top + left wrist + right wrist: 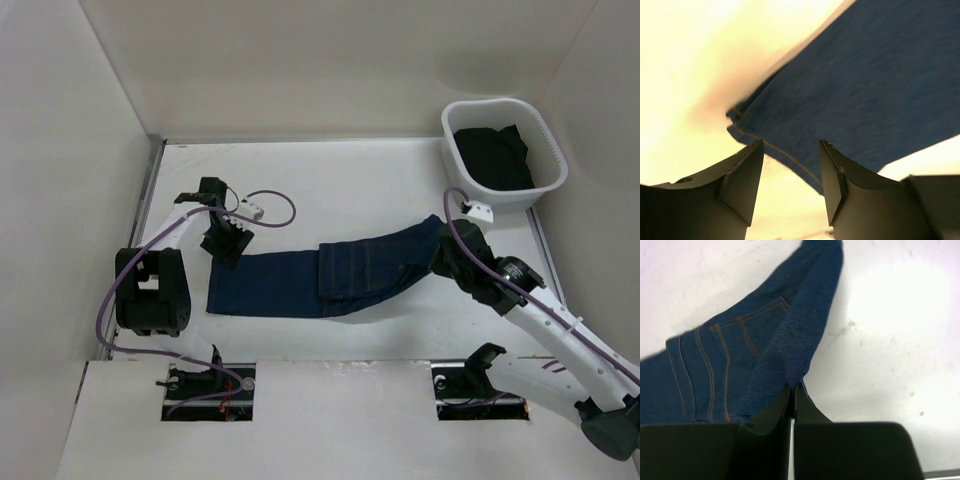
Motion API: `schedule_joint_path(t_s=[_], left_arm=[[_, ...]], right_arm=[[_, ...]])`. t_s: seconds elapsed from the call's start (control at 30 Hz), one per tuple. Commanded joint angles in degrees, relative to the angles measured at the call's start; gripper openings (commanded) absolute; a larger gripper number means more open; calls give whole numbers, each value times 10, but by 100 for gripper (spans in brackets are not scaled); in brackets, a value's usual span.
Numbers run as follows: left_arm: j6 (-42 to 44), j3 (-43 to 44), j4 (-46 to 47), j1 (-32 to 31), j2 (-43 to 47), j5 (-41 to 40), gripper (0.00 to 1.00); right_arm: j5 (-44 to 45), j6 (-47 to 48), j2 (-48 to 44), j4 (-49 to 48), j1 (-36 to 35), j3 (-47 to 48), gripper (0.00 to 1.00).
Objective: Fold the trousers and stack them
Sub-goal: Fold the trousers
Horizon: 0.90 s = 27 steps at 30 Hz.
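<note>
The trousers (300,280) are dark blue denim, folded lengthwise and lying across the middle of the table, legs to the left and pocketed waist end to the right. My left gripper (228,250) hovers at the leg end. In the left wrist view its jaws (791,145) stand open, with the stitched hem of the trousers (865,90) just beyond the tips and nothing between them. My right gripper (440,255) is at the waist end. In the right wrist view it (792,387) is shut on a raised fold of the trousers (740,355), beside a tan-stitched pocket.
A white basket (552,140) stands at the back right with a dark garment (492,158) inside, close behind the right arm. White walls enclose the table on the left, back and right. A purple cable with a white connector (258,211) loops near the left arm.
</note>
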State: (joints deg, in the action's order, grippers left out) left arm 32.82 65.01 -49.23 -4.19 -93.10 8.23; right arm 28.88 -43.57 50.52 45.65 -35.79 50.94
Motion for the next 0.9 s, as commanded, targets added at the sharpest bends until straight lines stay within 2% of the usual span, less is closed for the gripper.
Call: schedule_joint_path(t_s=[0.0, 0.27, 0.43, 0.57, 0.7, 0.87], left_arm=[[4, -18, 1, 14, -23, -30, 45], [-17, -19, 26, 41, -90, -56, 41], [-18, -7, 36, 46, -116, -37, 22], [-21, 18, 39, 40, -139, -2, 9], [-21, 51, 39, 38, -158, 10, 8], [-22, 84, 35, 54, -172, 10, 8]], right_arm=[[-14, 172, 21, -55, -13, 57, 0], [-73, 278, 27, -79, -14, 88, 0], [-99, 345, 52, -81, -45, 132, 0], [-121, 396, 106, -107, -90, 182, 0], [-163, 434, 179, -133, -149, 255, 0], [-175, 473, 318, -151, -237, 386, 0]])
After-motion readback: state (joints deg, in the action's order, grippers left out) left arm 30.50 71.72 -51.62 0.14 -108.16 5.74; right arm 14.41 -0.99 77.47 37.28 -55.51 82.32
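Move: The left hand hovers over the hem end; the spot near the hem's far corner lies about 5 cm below it, 3 cm to its left and 1 cm ahead, the waist panel's middle some 34 cm right and 5 cm back. The right hand, already holding the trousers' raised right end, has the flat legs' middle about 41 cm left, 2 cm back and 17 cm below; the waist panel's middle 19 cm left, 1 cm ahead; the bin 14 cm right, 26 cm ahead. Leftward and upward, speeding up, the right hand carries the held end of the trousers some 20 cm over the waist panel towards the flat legs, rising about 10 cm and turning roughly 55 degrees counter-clockwise, fingers kept shut. The left hand sinks onto the hem end, easing left, then closes and pinches the cloth near the far corner, staying low. ##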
